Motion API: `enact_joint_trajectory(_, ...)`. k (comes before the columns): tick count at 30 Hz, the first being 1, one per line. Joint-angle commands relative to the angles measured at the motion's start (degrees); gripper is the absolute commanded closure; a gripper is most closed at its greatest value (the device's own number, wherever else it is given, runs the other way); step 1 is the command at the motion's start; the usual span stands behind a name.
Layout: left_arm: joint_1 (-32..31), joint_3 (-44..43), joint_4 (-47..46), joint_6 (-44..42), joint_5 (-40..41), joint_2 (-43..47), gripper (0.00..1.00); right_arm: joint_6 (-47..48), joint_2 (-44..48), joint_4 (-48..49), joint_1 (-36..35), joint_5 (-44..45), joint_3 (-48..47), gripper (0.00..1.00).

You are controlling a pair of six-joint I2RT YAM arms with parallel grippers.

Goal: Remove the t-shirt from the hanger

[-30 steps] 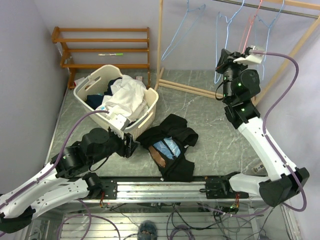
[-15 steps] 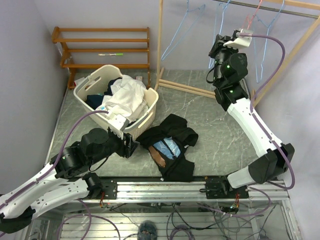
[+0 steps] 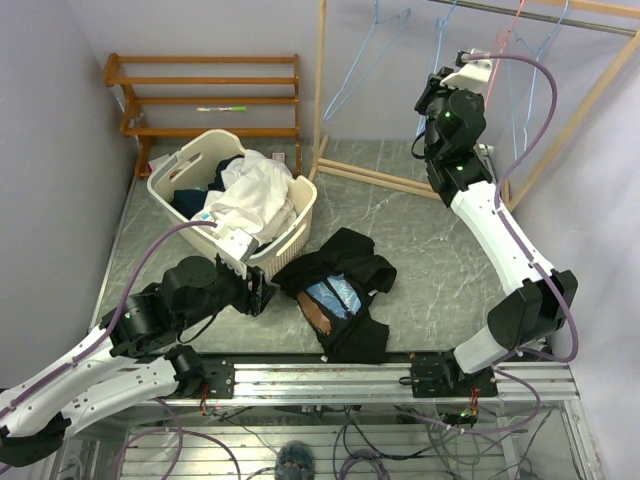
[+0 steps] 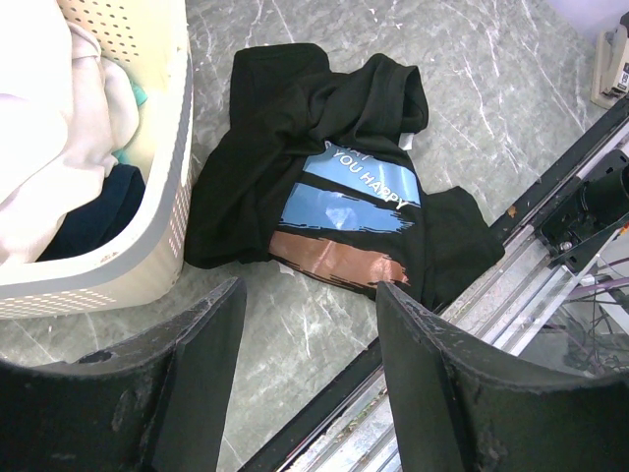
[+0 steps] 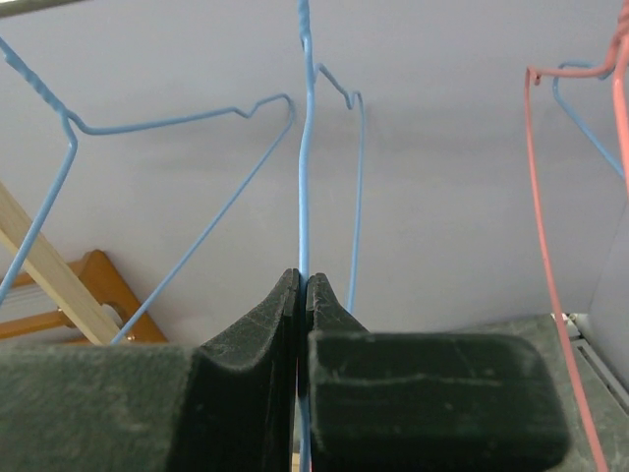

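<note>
A black t-shirt (image 3: 340,290) with a blue and brown print lies crumpled on the floor, off any hanger; it also shows in the left wrist view (image 4: 334,187). My left gripper (image 4: 307,324) is open and empty, well above the floor beside the shirt's left edge. My right gripper (image 5: 303,290) is raised at the clothes rail and shut on the wire of a blue hanger (image 5: 304,147). In the top view the right gripper (image 3: 437,90) is up by that blue hanger (image 3: 437,40).
A white laundry basket (image 3: 290,225) full of clothes stands left of the shirt. A wooden shelf (image 3: 205,95) is at the back left. The rack's metal rail (image 3: 320,90) holds further blue hangers (image 3: 360,60) and a red one (image 5: 550,246).
My right arm has swung up and left toward the rail, carrying the blue hanger with it. The left arm and the shirt have not moved.
</note>
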State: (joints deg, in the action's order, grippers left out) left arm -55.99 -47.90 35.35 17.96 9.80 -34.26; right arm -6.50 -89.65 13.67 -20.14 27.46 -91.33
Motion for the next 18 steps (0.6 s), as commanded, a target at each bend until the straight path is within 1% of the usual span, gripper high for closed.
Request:
enact_joint_trajectory(1, -0.09, 0.58, -1.69, -0.06, -0.83, 0.38, 0.34, -2.02, 1.35, -3.28, 0.54, -1.33, 0.11, 1.00)
enact_joint_trajectory(2, -0.14, 0.61, -1.76, -0.07, -0.88, 0.43, 0.33, -2.29, 2.08, -4.34, 0.50, -1.75, 0.64, 0.98)
enact_joint_trajectory(3, -0.09, 0.64, -1.78, -0.07, -0.92, 0.45, 0.33, -2.59, 2.81, -5.55, 0.54, -2.31, 1.17, 0.89)
enact_joint_trajectory(5, -0.09, 0.61, -1.78, -0.10, -0.95, 0.27, 0.33, -3.19, 4.54, -8.45, 0.54, -3.52, 1.86, 0.65)
enact_joint_trajectory(7, -0.09, 0.53, -1.78, -0.11, -1.01, 0.06, 0.33, -3.88, 6.93, -10.94, 0.50, -4.78, 3.30, 0.49)
enact_joint_trajectory(8, -0.13, 0.56, -1.74, -0.11, -1.02, -0.01, 0.33, -4.28, 8.50, -11.91, 0.49, -5.63, 4.40, 0.44)
enact_joint_trajectory(10, -0.09, 0.55, -1.69, -0.03, -0.80, 0.06, 0.33, -5.38, 12.18, -14.02, 0.54, -7.03, 6.77, 0.37)
enact_joint_trajectory(13, -0.08, 0.55, -1.61, -0.01, -0.47, 0.10, 0.32, -8.00, 19.54, -19.01, 0.54, -9.27, 10.64, 0.33)
enact_joint_trajectory(15, -0.09, 0.53, -1.68, 0.03, -0.36, 0.04, 0.32, -10.11, 24.52, -23.96, 0.58, -11.40, 13.11, 0.27)
enact_joint_trajectory(18, -0.09, 0.57, -1.77, -0.07, -0.43, -0.64, 0.31, -13.17, 32.35, -33.44, 0.53, -16.77, 16.41, 0.25)
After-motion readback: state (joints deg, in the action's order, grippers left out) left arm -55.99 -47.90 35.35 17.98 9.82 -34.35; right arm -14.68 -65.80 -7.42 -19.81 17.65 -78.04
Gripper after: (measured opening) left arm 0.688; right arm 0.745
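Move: The right hand's closed fingers already hold the empty blue hanger, and the clothes rail where it belongs is roughly 15 cm ahead of them, 2 cm to the right and 15 cm higher. The pink hanger is about 15 cm to the right and 3 cm ahead, the other blue hanger about 22 cm to the left and 5 cm ahead, both near hand height. From the idle left hand that spot on the rail is some 50 cm ahead, 50 cm right and 35 cm up. First sinking a couple of centimetres, the right hand opens its fingers wide to let go of the blue hanger, then draws back towards the base, gathering speed, about 11 cm away from the rail. As it retreats, the wrist tips down and turns counter-clockwise, roughly 10 degrees each. ##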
